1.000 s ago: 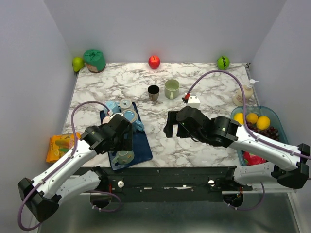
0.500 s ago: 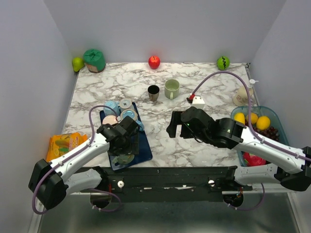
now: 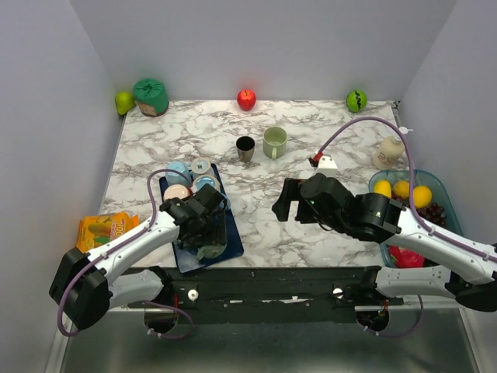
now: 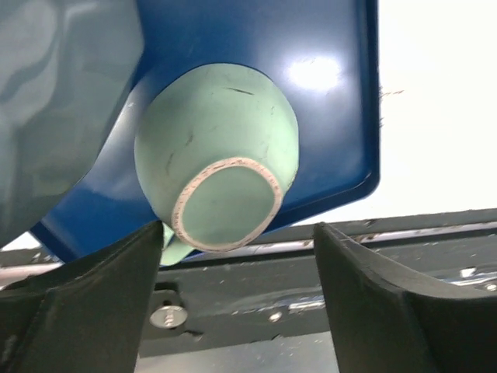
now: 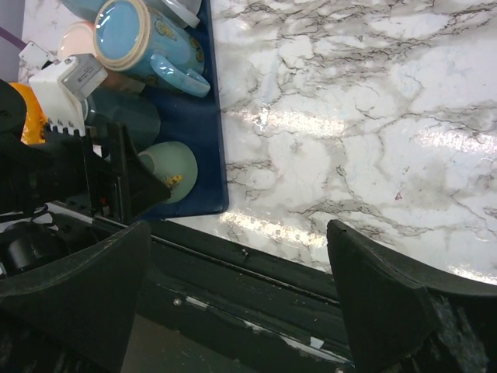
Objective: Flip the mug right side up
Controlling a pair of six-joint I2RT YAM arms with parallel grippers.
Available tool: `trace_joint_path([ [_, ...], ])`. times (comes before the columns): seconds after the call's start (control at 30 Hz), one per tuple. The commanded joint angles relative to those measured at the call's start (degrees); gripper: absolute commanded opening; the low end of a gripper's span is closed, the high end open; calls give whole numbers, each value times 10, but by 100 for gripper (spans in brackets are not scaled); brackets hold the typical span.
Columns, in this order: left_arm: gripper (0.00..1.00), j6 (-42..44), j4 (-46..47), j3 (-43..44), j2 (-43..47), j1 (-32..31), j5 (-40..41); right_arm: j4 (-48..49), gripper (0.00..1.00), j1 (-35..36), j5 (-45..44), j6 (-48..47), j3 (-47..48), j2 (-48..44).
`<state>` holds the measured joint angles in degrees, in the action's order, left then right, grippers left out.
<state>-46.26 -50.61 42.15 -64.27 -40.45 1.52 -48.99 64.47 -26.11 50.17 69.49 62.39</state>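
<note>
A pale green mug (image 4: 217, 151) stands upside down, its base ring up, at the near corner of the blue tray (image 4: 326, 93). It also shows in the right wrist view (image 5: 172, 167). My left gripper (image 4: 239, 233) is open, just above the mug, one finger on each side; its left finger (image 4: 116, 272) is close to the handle. In the top view the left gripper (image 3: 208, 233) covers most of the mug. My right gripper (image 3: 283, 203) is open and empty over the bare marble to the right of the tray (image 5: 198, 155).
A light blue mug (image 3: 208, 185) and a dark teal cup (image 5: 124, 116) also lie in the tray (image 3: 233, 245). An upright green mug (image 3: 273, 142) and a black cup (image 3: 245, 148) stand mid-table. A fruit basket (image 3: 435, 186) is at the right, an orange packet (image 3: 101, 233) at the left.
My left gripper has moved toward the tray's near corner and come down over the green mug. My right arm has drifted a little to the right.
</note>
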Motion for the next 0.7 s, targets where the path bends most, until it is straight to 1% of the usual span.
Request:
trace_joint_path([
  [0.0,79,-22,52,2,-8,-2,-15,-2,99,-2,-19,10,-11,-11],
  [0.07,74,-16,47,2,-7,-1,-15,-2,99,-2,-19,11,-12,-14],
  [0.2,69,-4,32,-7,-3,-5,-13,-3,99,-3,-20,12,-16,-17],
  [0.27,62,-1,25,-9,-2,-6,-10,-2,99,-3,-20,14,-18,-18],
  [0.4,52,4,30,-10,-9,-10,-8,-2,99,-3,-19,16,-20,-18],
  [0.47,49,4,30,-10,-18,-13,-4,-2,99,-3,-20,17,-20,-18],
  [0.63,48,3,30,-8,-33,-24,8,-2,99,-3,-21,16,-20,-17],
  [0.67,45,4,29,-7,-40,-24,9,-3,99,-3,-21,17,-20,-17],
])
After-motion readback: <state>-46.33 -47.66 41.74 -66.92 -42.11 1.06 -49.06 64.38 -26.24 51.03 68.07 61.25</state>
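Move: Just ahead of the left hand, about 4 cm out and level to the side, stands the upside-down green mug on the tray, its middle roughly 1 cm below the fingertips. A dark mug stands some 7 cm to the left of the green mug and 7 cm farther out; a light-blue mug is about 16 cm beyond it and 2 cm to its left. From the right hand the green mug lies about 24 cm left, level front to back and some 19 cm down. Closing on the handle at the green mug's near-left side, the left fingers narrow from nearly wide open to about half. The hand, still pointing down, first eases about 1 cm right and 1 cm forward, then draws back by about as much and sinks almost 1 cm, its left finger pushing the handle rightward. ##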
